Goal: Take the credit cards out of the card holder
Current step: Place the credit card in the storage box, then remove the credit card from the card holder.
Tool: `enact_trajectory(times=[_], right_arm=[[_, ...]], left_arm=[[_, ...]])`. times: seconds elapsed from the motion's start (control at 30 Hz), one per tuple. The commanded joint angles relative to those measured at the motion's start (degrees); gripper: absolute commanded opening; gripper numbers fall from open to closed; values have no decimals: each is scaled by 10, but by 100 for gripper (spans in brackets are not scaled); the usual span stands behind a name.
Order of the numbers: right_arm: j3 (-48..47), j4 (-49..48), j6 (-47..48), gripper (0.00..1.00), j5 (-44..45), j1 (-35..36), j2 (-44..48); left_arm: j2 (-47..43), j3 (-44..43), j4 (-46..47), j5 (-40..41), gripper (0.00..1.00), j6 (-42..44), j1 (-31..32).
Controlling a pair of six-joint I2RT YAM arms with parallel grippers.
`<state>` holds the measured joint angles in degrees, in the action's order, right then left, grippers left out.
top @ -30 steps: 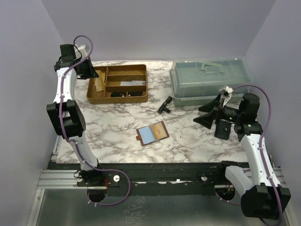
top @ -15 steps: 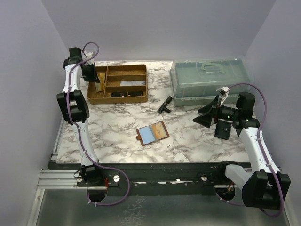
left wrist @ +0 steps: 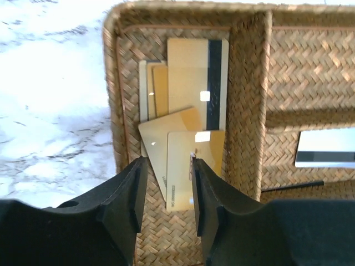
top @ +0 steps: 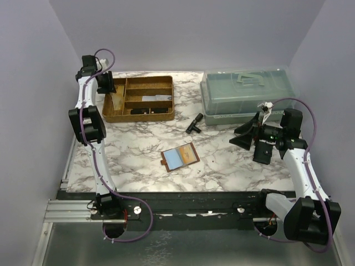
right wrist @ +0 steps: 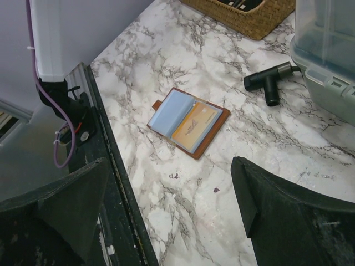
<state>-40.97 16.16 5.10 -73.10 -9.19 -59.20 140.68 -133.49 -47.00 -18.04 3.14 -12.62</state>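
Note:
The reddish-brown card holder lies open mid-table, showing a light blue card and a tan card in its pockets. My left gripper hovers over the left compartment of the woven tray. Its jaws are open, and in the left wrist view the gripper has nothing pinched. Several tan credit cards lie loose in that compartment, the topmost just below the fingertips. My right gripper hangs wide open and empty at the right, away from the holder.
A clear lidded plastic box stands at the back right. A black T-shaped tool lies to the left of it. The tray's other compartments hold a white striped card and dark items. The table's black front rail runs below my right gripper.
My left arm swung down over the tray's left compartment, then its jaws went from shut to open, leaving a tan card in the tray. The right arm barely shifted.

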Motion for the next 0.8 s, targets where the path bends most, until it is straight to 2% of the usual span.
enact_trajectory(times=[0.0, 0.1, 0.23, 0.33, 0.37, 0.47, 0.57, 0.7, 0.77], right_arm=[[10, 0, 14, 99, -32, -8, 11], [12, 4, 27, 99, -31, -9, 19], [13, 14, 59, 99, -33, -10, 32], [13, 22, 79, 99, -37, -10, 41], [13, 23, 84, 99, -37, -10, 42], [16, 27, 99, 99, -34, -12, 50], [23, 20, 102, 99, -35, -11, 57], [34, 16, 115, 99, -43, -12, 69], [38, 10, 115, 99, -41, -12, 76]], left_arm=[[-76, 16, 74, 62, 44, -48, 5], [-169, 114, 147, 58, 45, -73, 6], [-348, 327, 298, 34, 69, -156, 4], [-467, 518, 450, -50, 94, -277, -10], [-499, 574, 513, -97, 98, -327, -19], [-562, 717, 654, -223, 99, -486, -43], [-606, 804, 699, -297, 99, -576, -45], [-706, 903, 701, -328, 99, -587, -24], [-764, 939, 668, -328, 99, -576, -7]])
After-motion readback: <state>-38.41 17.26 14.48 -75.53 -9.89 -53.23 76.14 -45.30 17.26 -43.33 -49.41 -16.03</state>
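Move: The open card holder, with the next card in it, lies about 33 cm back from my left hand and 34 cm to its right, some 7 cm lower. The gold card I have just let go is some 5 cm below that hand, about 2 cm ahead and 2 cm right. The storage box's middle is 13 cm right and 2 cm back; the black T-piece is 15 cm back and 40 cm right. From my right hand the card holder lies some 21 cm left, 1 cm ahead and 20 cm below. I lift my left hand up out of the storage box's left compartment, about 20 cm, leaving the cards behind, and open the half-open fingers fully. Meanwhile I draw back some 19 cm and about 11 cm right, towards the card holder, sinking some 7 cm at the end. The wrist rolls its left side down as the fingers swing from steeply down to nearly level, pointing forward and right. ##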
